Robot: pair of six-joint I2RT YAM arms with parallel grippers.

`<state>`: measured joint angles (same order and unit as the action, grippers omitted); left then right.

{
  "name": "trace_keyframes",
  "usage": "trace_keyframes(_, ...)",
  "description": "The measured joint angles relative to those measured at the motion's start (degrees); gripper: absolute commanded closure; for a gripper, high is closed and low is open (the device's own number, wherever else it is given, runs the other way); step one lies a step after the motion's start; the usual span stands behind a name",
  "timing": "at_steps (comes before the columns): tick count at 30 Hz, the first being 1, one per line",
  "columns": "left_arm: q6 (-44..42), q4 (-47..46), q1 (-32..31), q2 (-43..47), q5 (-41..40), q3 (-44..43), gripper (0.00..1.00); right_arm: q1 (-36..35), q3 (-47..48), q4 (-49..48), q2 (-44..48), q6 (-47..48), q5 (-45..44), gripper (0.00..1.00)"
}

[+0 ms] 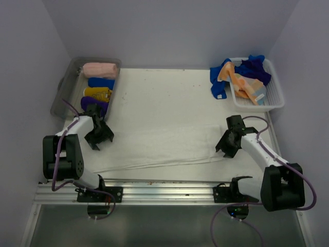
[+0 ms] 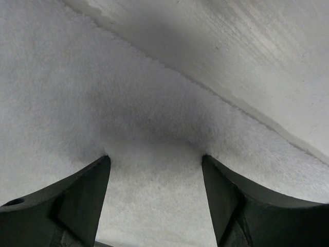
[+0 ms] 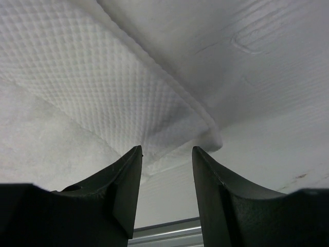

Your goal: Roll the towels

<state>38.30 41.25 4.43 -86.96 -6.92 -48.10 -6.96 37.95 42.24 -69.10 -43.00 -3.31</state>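
A large white towel (image 1: pixel 164 146) lies spread across the near half of the table, folded into a long band. My left gripper (image 1: pixel 99 135) is on its left end. In the left wrist view that gripper (image 2: pixel 154 157) is open, both tips pressing into the white pile (image 2: pixel 103 77), nothing between them. My right gripper (image 1: pixel 229 144) is at the towel's right end. In the right wrist view it (image 3: pixel 167 148) is open, with a turned-over corner (image 3: pixel 208 135) of the towel just beyond its tips. Rolled pink (image 1: pixel 100 69), blue (image 1: pixel 101 82), yellow (image 1: pixel 97 93) and purple (image 1: pixel 91 103) towels lie in the tub.
The grey see-through tub (image 1: pixel 61 98) stands at the back left, close behind my left gripper. A white lattice basket (image 1: pixel 275 98) at the back right holds loose blue (image 1: pixel 254 69) and orange (image 1: pixel 241 85) towels, one blue one hanging over its left rim. A metal rail (image 1: pixel 164 190) runs along the near edge.
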Motion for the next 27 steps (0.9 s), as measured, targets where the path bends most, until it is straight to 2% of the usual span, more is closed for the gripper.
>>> trace_keyframes(9,-0.04,-0.07,0.0,0.0,0.52,0.02,0.24,0.02,-2.34,-3.32,-3.04,-2.08,2.89,0.62)
trace_keyframes(12,-0.07,-0.09,0.0,0.0,0.55,0.0,0.24,0.02,-2.34,-3.72,-3.23,-2.29,2.86,0.69)
trace_keyframes(19,-0.07,-0.11,0.0,0.0,0.68,0.02,0.24,0.02,-2.34,-3.8,-3.13,-3.13,2.29,1.0)
trace_keyframes(27,-0.31,-0.13,0.0,0.0,0.74,0.0,0.25,0.0,-1.14,1.05,3.74,-3.34,-0.28,1.0)
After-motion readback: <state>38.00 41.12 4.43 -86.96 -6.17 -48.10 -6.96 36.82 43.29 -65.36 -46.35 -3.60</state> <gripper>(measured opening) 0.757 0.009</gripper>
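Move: The white towel's near right corner lies right under my open right hand, level with my fingers ahead and back, and some 2 cm below. The towel's main spread runs off to the left, its middle about 23 cm that way and 2 cm farther out. The white basket stands roughly 28 cm ahead and 13 cm to the right. From my left hand that same corner is some 48 cm to the right and 4 cm back. I sink my right hand about 2 cm onto the white towel's near right corner, easing slightly left, and there shut my half-open fingers fully, pinching the cloth of the near edge. Then I lift straight off the table by some 2.5 cm, drifting a little right. My left hand stays put, fingers open, still resting on the towel's left part. ##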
